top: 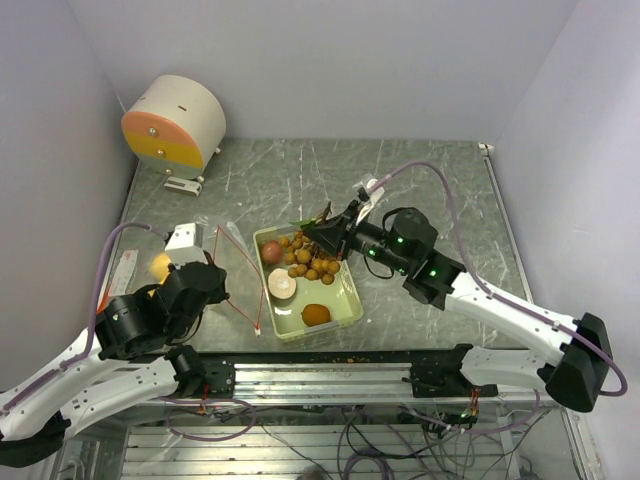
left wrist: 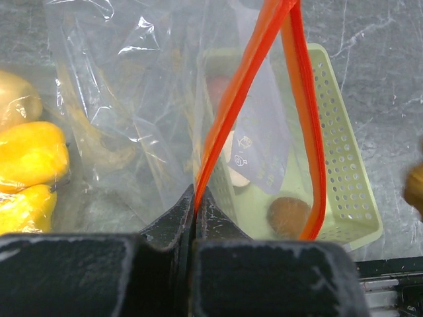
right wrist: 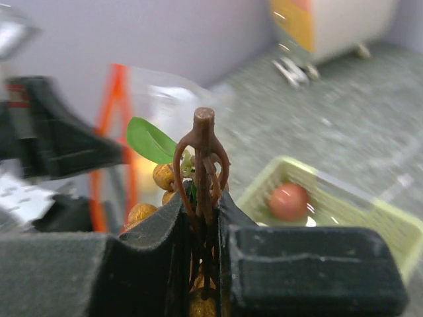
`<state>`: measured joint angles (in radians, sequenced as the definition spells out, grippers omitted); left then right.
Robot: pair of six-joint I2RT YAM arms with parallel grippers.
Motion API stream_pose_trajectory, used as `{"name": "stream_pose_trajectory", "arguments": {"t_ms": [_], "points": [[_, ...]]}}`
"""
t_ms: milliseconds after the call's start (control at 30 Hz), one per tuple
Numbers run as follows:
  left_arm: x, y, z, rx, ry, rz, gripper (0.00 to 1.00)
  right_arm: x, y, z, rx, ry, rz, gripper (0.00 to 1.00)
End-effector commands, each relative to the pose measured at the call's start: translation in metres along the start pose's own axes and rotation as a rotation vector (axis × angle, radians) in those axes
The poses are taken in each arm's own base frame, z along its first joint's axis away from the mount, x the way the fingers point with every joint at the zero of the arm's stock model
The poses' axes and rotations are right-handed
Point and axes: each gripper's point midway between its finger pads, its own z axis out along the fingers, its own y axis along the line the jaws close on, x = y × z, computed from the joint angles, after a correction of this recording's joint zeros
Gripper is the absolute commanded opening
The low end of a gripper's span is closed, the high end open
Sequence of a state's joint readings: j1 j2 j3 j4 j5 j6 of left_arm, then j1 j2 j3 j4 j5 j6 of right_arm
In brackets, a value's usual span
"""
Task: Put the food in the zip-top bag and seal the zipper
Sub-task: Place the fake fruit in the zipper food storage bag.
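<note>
My left gripper (top: 220, 292) (left wrist: 195, 198) is shut on the orange zipper strip (left wrist: 231, 112) of the clear zip-top bag (top: 235, 275), holding its mouth open and upright. Yellow fruits (left wrist: 30, 158) lie inside the bag at the left. My right gripper (top: 316, 236) (right wrist: 203, 198) is shut on the brown stem (right wrist: 203, 142) of the berry bunch (top: 310, 260), over the far end of the pale green tray (top: 348, 300). A green leaf (right wrist: 151, 140) sticks out beside the stem. In the tray lie a reddish apple (top: 272, 251) (right wrist: 289, 201), a pale fruit (top: 282, 285) and an orange-brown round fruit (top: 316, 314) (left wrist: 289, 214).
A white and orange drum-shaped device (top: 175, 122) stands at the back left corner. Walls close in the table on the left, back and right. The arms' mounting rail (top: 330, 365) runs along the near edge, just below the tray.
</note>
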<state>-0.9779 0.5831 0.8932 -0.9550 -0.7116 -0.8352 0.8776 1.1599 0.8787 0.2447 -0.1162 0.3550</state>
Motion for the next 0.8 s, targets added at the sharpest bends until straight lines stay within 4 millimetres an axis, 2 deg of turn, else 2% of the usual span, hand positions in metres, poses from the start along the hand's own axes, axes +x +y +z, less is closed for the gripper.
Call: {"name": "stream_pose_trajectory", "arguments": {"t_ms": [0,100,200,300,433,533,667,767], "points": [[-0.007,-0.010,0.000,0.035,-0.015,-0.019,0.07,-0.045,0.084,-0.028,-0.449,-0.142,-0.049,0.00],[-0.007,-0.013,0.000,0.049,-0.018,-0.022,0.07,-0.053,0.120,-0.048,-0.676,-0.172,-0.049,0.00],[-0.006,-0.017,0.001,0.067,-0.015,-0.024,0.07,-0.057,0.145,-0.069,-0.875,-0.202,-0.030,0.00],[-0.008,-0.022,-0.001,0.093,-0.014,-0.035,0.07,-0.054,0.161,-0.085,-1.051,-0.213,0.002,0.00],[-0.013,-0.029,-0.004,0.129,-0.020,-0.050,0.07,-0.054,0.172,-0.103,-1.262,-0.240,0.077,0.00],[-0.012,-0.032,-0.004,0.143,-0.020,-0.047,0.07,-0.049,0.181,-0.091,-1.314,-0.194,0.104,0.00],[-0.009,-0.035,-0.001,0.145,-0.009,-0.047,0.07,-0.045,0.195,-0.090,-1.363,-0.188,0.087,0.00],[-0.009,-0.041,0.002,0.162,-0.011,-0.049,0.07,-0.053,0.201,-0.083,-1.387,-0.190,0.101,0.00]]}}
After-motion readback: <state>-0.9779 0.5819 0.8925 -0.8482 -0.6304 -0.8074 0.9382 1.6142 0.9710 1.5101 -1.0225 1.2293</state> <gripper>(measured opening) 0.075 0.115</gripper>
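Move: The right hand already holds the fruit bunch by its stem; the open zip-top bag mouth lies about 14 cm to its left, 7 cm back and 11 cm lower. Some 26 cm below this hand, the tray holds a red fruit 6 cm ahead and 11 cm left, and a brown fruit 10 cm back, straight below sideways. The bag mouth sits roughly 5 cm right of and 5 cm below the left hand, level fore and aft. Right hand swings the gripped bunch 16 cm back over the tray, turning counter-clockwise 65 degrees; left drifts right, holding bag. ##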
